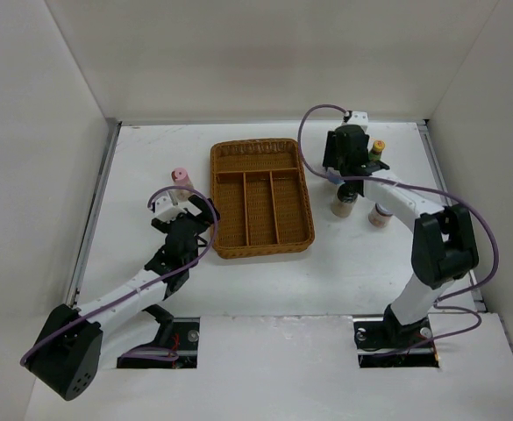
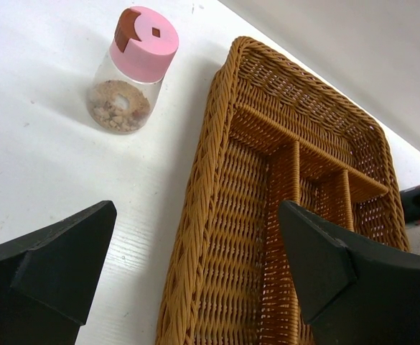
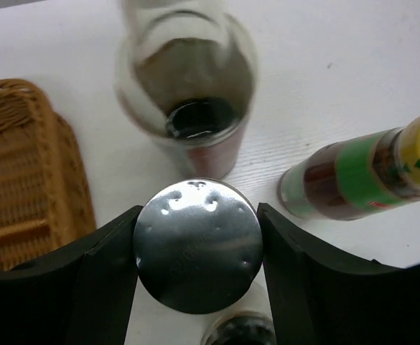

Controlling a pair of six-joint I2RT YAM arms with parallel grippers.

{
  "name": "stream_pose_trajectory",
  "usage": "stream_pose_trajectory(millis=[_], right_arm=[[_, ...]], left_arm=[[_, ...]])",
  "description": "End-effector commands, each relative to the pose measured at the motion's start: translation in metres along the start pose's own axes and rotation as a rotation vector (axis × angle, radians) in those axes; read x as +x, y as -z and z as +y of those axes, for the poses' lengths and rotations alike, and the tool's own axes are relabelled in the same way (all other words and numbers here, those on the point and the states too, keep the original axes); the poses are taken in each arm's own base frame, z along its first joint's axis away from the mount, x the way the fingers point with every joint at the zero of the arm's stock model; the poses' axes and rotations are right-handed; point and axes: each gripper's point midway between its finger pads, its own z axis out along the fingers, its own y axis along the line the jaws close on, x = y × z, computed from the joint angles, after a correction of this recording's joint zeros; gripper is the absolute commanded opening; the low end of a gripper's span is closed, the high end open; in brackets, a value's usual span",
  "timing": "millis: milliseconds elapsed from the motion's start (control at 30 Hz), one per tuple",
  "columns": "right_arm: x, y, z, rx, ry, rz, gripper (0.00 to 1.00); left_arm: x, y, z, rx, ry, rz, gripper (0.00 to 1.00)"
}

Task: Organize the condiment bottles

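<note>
My right gripper [image 3: 197, 253] is shut on the round grey lid of a jar [image 3: 195, 215], a finger pressed against each side. In the top view this gripper [image 1: 344, 171] is at the back right, and a bit of blue label [image 1: 337, 176] shows under it. Close behind the held jar stands a glass bottle with dark contents [image 3: 188, 93]. A yellow-capped bottle [image 3: 367, 169] with a green label stands to its right [image 1: 377, 147]. The pink-lidded jar [image 2: 134, 72] stands left of the tray [image 1: 180, 178]. My left gripper [image 2: 197, 215] hangs open over the tray's left rim [image 1: 199, 210].
The brown wicker divided tray [image 1: 260, 197] lies mid-table, its compartments bare [image 2: 296, 180]. Two more small jars [image 1: 344, 203] [image 1: 380, 213] stand just in front of the right gripper. White walls close the table at the back and sides.
</note>
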Motion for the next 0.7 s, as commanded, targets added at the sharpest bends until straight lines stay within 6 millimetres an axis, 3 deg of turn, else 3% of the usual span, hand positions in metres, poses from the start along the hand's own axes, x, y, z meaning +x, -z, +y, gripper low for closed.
stream_pose_trajectory(millis=[0, 133, 233, 467, 567, 667], right_arm=[[-0.097, 0.060, 0.034, -0.098, -0.047, -0.295, 0.54], [-0.125, 0.095, 0.074, -0.190, -0.031, -0.391, 0.54], [-0.135, 0.103, 0.115, -0.275, -0.019, -0.421, 0.54], [-0.133, 0.081, 0.219, -0.424, 0.053, -0.383, 0.54], [-0.127, 0.065, 0.247, -0.458, 0.073, -0.360, 0.54], [-0.111, 0.049, 0.261, -0.471, 0.085, -0.327, 0.54]], left_arm=[[-0.007, -0.001, -0.005, 0.020, 0.033, -0.032, 1.00], [-0.006, -0.001, -0.004, 0.020, 0.033, -0.032, 1.00], [-0.011, 0.001, -0.004, 0.024, 0.043, -0.046, 1.00], [-0.013, 0.002, 0.002, 0.014, 0.051, -0.058, 1.00], [-0.014, 0.002, 0.005, 0.012, 0.054, -0.062, 1.00], [-0.013, 0.001, 0.005, 0.009, 0.053, -0.058, 1.00]])
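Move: The right hand already grips the silver-capped bottle by its cap. The basket's far compartment lies about 24 cm to its left, 7 cm ahead and 11 cm lower. The tall black-capped bottle stands 7 cm straight ahead, the yellow-capped bottle roughly 11 cm right and 3 cm ahead, the black-capped jar some 8 cm back and 3 cm right. From the left hand the far compartment is about 18 cm ahead and 22 cm right. Keeping its pinch on the silver cap, the right hand swings the bottle about 24 cm left to the basket's far compartment, rising some 13 cm in an arc and sinking the last 4. It eases back slightly, then goes forward to end 5 cm farther out, turning about 25 degrees counter-clockwise while its fingertips tip up some 15. ##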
